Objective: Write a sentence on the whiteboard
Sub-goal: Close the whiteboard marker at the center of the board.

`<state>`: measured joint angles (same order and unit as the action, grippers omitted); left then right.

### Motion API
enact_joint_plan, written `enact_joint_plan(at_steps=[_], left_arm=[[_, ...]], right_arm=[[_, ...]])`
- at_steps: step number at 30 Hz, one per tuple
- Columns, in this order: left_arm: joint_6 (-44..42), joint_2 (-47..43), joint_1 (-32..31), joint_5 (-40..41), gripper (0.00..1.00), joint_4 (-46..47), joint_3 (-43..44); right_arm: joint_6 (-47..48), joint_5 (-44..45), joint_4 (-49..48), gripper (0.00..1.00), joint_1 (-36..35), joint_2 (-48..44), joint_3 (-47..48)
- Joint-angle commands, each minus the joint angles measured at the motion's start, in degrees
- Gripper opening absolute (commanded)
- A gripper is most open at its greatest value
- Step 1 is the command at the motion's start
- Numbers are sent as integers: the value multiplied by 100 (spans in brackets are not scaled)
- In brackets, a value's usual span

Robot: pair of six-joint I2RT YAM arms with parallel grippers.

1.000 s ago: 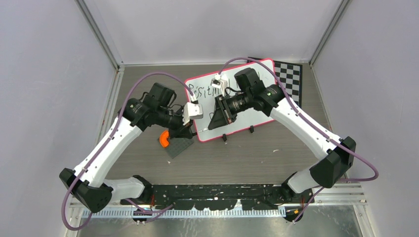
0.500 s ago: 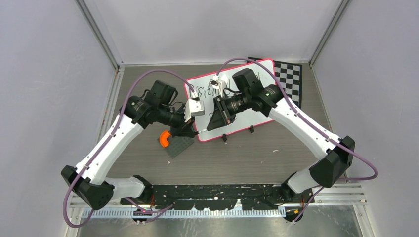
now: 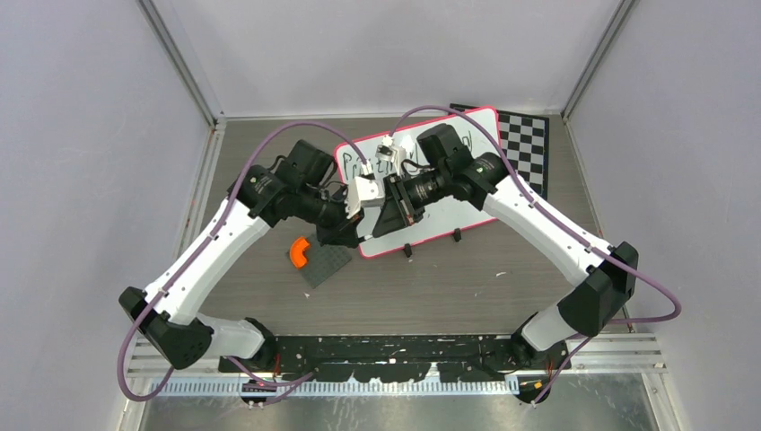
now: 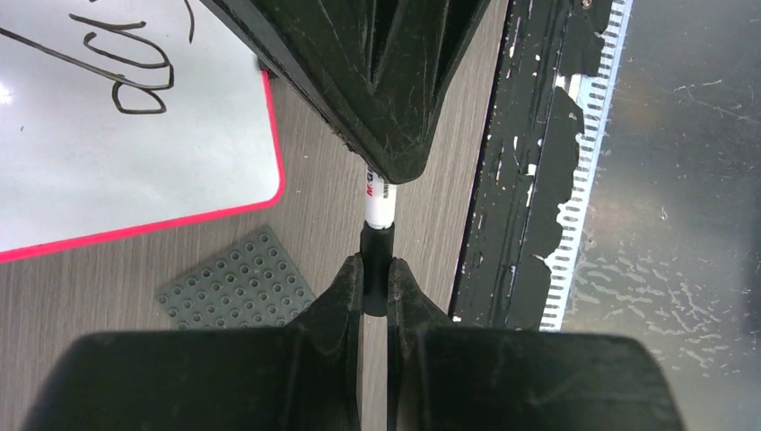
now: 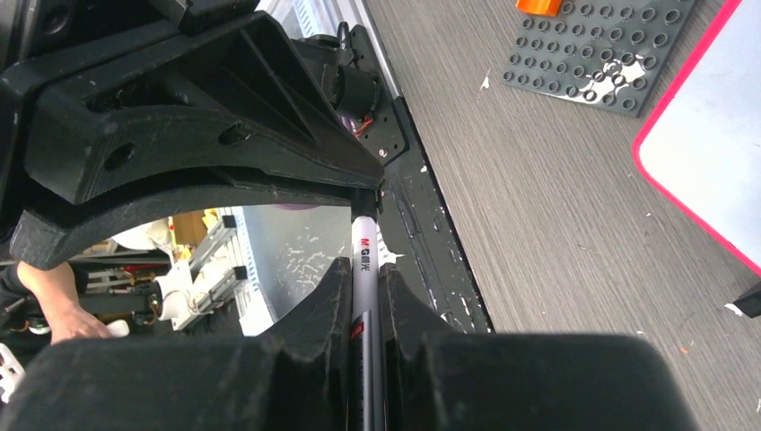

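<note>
The whiteboard (image 3: 467, 193) lies at the back middle of the table, and its red-rimmed corner (image 4: 135, 153) shows in the left wrist view. Part of the black sentence (image 4: 126, 81) shows on it; the arms hide much of the rest. Over the board's near left corner the two grippers meet tip to tip. My right gripper (image 5: 363, 267) is shut on the white and silver barrel of a marker (image 5: 363, 256). My left gripper (image 4: 376, 265) is shut on the black cap (image 4: 376, 260), which sits in line at the barrel's end (image 4: 378, 202).
A dark grey studded plate (image 3: 325, 265) with an orange piece (image 3: 299, 252) lies just left of the board's near corner. A black-and-white chessboard (image 3: 528, 142) pokes out behind the board at the right. The black base rail (image 3: 404, 350) runs along the near edge.
My left arm has shifted slightly right, its shut gripper still at the tip of the right gripper. The right gripper has shifted slightly left, still holding the marker.
</note>
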<state>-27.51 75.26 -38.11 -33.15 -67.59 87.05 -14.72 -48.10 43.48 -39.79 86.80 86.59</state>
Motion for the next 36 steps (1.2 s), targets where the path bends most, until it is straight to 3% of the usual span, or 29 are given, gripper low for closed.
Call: enact_joint_plan(at_steps=[1,18,22,23,25,28,32,36], left_arm=[[529,71,-178,-305,0,972,546],[1128,297,-267,430,0,1563,1183],[1122,318,-267,273,0,1500,1181],[1079,311,-272,181,2,1434,1164],[913,271,-263,56,20,1210,1109],[897,178,14,-151,39,974,991],[1053,48,1001,-1190,51,816,821],[1843,-211,1951,-2022,56,1535,211]], right_arm=[[-230,72,-376,0,-176,152,137],[-895,-108,-612,0,-209,457,60],[-937,-197,-580,0,-187,557,163],[-877,-180,-533,0,-165,545,206],[-786,-158,-483,0,-57,509,275],[-782,-262,-494,0,339,434,358],[-1121,-587,-928,0,1038,290,335],[-1287,-908,-1272,0,1373,183,387]])
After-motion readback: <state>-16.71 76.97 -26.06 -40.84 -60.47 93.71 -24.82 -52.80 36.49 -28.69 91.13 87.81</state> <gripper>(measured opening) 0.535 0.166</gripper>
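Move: The left fingers already hold the black cap end of the marker; the marker's middle, gripped by the right hand, lies about 5 cm to the left gripper's right, roughly 1 cm ahead and 1 cm higher. From the left gripper the gray plate is 17 cm below, 5 cm ahead and 8 cm left; the whiteboard's middle, equally low, is some 29 cm ahead and 17 cm right. From the right hand, the cap sits about 6 cm left, 1 cm back and 2 cm lower. Keep both grips and push the right gripper's marker about 1.5 cm leftward into the cap, letting the left gripper drift forward and slightly left with it. Then open the left fingers to about half, let go of the cap, and draw that gripper forward and up, about 5 cm each way. With its grip unchanged, carry the marker forward over the whiteboard, some 6 cm, and to the right. ##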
